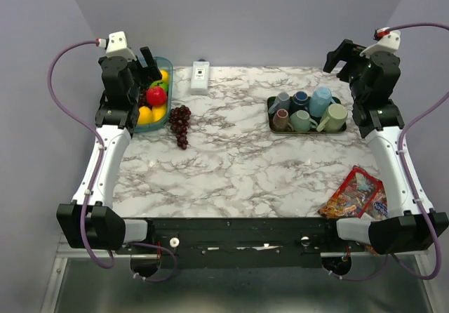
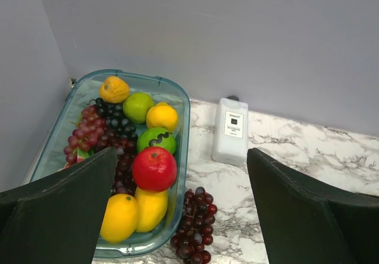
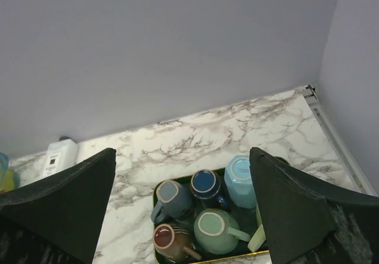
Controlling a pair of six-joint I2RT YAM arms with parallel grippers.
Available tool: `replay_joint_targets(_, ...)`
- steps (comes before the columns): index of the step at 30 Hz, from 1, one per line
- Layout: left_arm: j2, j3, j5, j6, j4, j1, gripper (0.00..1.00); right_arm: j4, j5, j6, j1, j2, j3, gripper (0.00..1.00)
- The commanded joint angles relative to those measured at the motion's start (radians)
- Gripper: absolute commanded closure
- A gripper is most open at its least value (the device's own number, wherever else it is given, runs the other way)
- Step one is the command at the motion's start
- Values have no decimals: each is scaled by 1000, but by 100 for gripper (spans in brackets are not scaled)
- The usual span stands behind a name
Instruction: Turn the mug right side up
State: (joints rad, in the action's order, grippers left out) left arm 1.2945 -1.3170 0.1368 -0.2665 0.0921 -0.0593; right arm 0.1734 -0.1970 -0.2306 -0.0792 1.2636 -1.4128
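Note:
Several mugs stand bottom up in a dark tray at the back right of the marble table: grey-blue, navy, light blue, brown and green. A pale green mug leans at the tray's right end. My right gripper hangs open high above and behind the tray, holding nothing. Its wrist view looks down on the grey-blue mug, the navy mug and the green mug. My left gripper is open and raised over the fruit bowl, far from the tray.
A teal glass bowl of fruit sits at the back left, with a bunch of dark grapes beside it. A white bottle lies by the back wall. Snack packets lie at the front right. Walls close in on three sides.

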Motion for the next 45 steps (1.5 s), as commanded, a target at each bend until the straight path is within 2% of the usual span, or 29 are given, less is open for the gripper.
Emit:
replay_joint_targets(1, 11, -11, -37, 19, -15, -1, 1, 8, 92, 42, -1, -15, 32, 0)
replay_joint_targets(2, 12, -8, -40, 27, -12, -1, 1, 20, 131, 78, 1, -6, 29, 0)
replay_joint_targets(3, 11, -5, -43, 32, -11, -1, 1, 31, 236, 109, 1, 5, 25, 0)
replay_joint_targets(6, 9, 19, -51, 39, -11, -1, 1, 101, 356, 189, 1, 66, -14, 0)
replay_joint_targets(15, -8, 90, -32, 41, -18, -1, 1, 276, 386, 365, 1, 238, -81, 1)
replay_joint_targets(19, -12, 119, -62, 53, -20, -1, 1, 423, 458, 401, 1, 333, -182, 2)
replay_joint_targets(22, -5, 122, -86, 52, -26, -1, 1, 465, 476, 412, 1, 402, -207, 3)
replay_joint_targets(26, 12, 121, -106, 46, -31, -1, 1, 509, 478, 482, -5, 462, -177, 5)
replay_joint_targets(31, 26, 124, -132, 39, -41, -1, 1, 476, 482, 612, -42, 477, -78, 9)
replay_joint_targets(38, 35, 128, -125, 38, -54, -1, 1, 462, 516, 640, -114, 519, -38, 20)
replay_joint_targets(39, 35, 130, -121, 39, -55, -1, 1, 457, 489, 620, -122, 531, -40, 30)
replay_joint_targets(41, 35, 136, -121, 38, -57, -1, 1, 460, 467, 600, -125, 566, -58, 36)
replay_joint_targets(45, 37, 134, -131, 38, -52, -1, 1, 446, 401, 609, -128, 582, -45, 39)
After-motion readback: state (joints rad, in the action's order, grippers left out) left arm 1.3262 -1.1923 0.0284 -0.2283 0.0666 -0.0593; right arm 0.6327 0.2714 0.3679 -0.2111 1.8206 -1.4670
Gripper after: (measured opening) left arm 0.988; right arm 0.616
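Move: The upside-down brown mug, in the tray's near-left corner, lies roughly 3 cm ahead of the right hand, 13 cm to its left and 38 cm below. At about that height, the green mug stands 6 cm to the right of it, the grey-blue mug 7 cm beyond it, and the navy mug beyond and 5 cm to the right. From the left hand the brown mug is some 40 cm right, 1 cm ahead, 34 cm below. Right hand descends 30 cm, leftward towards the brown mug, tipping down, turning counter-clockwise, narrowing its fingers; left sinks 7 cm. ##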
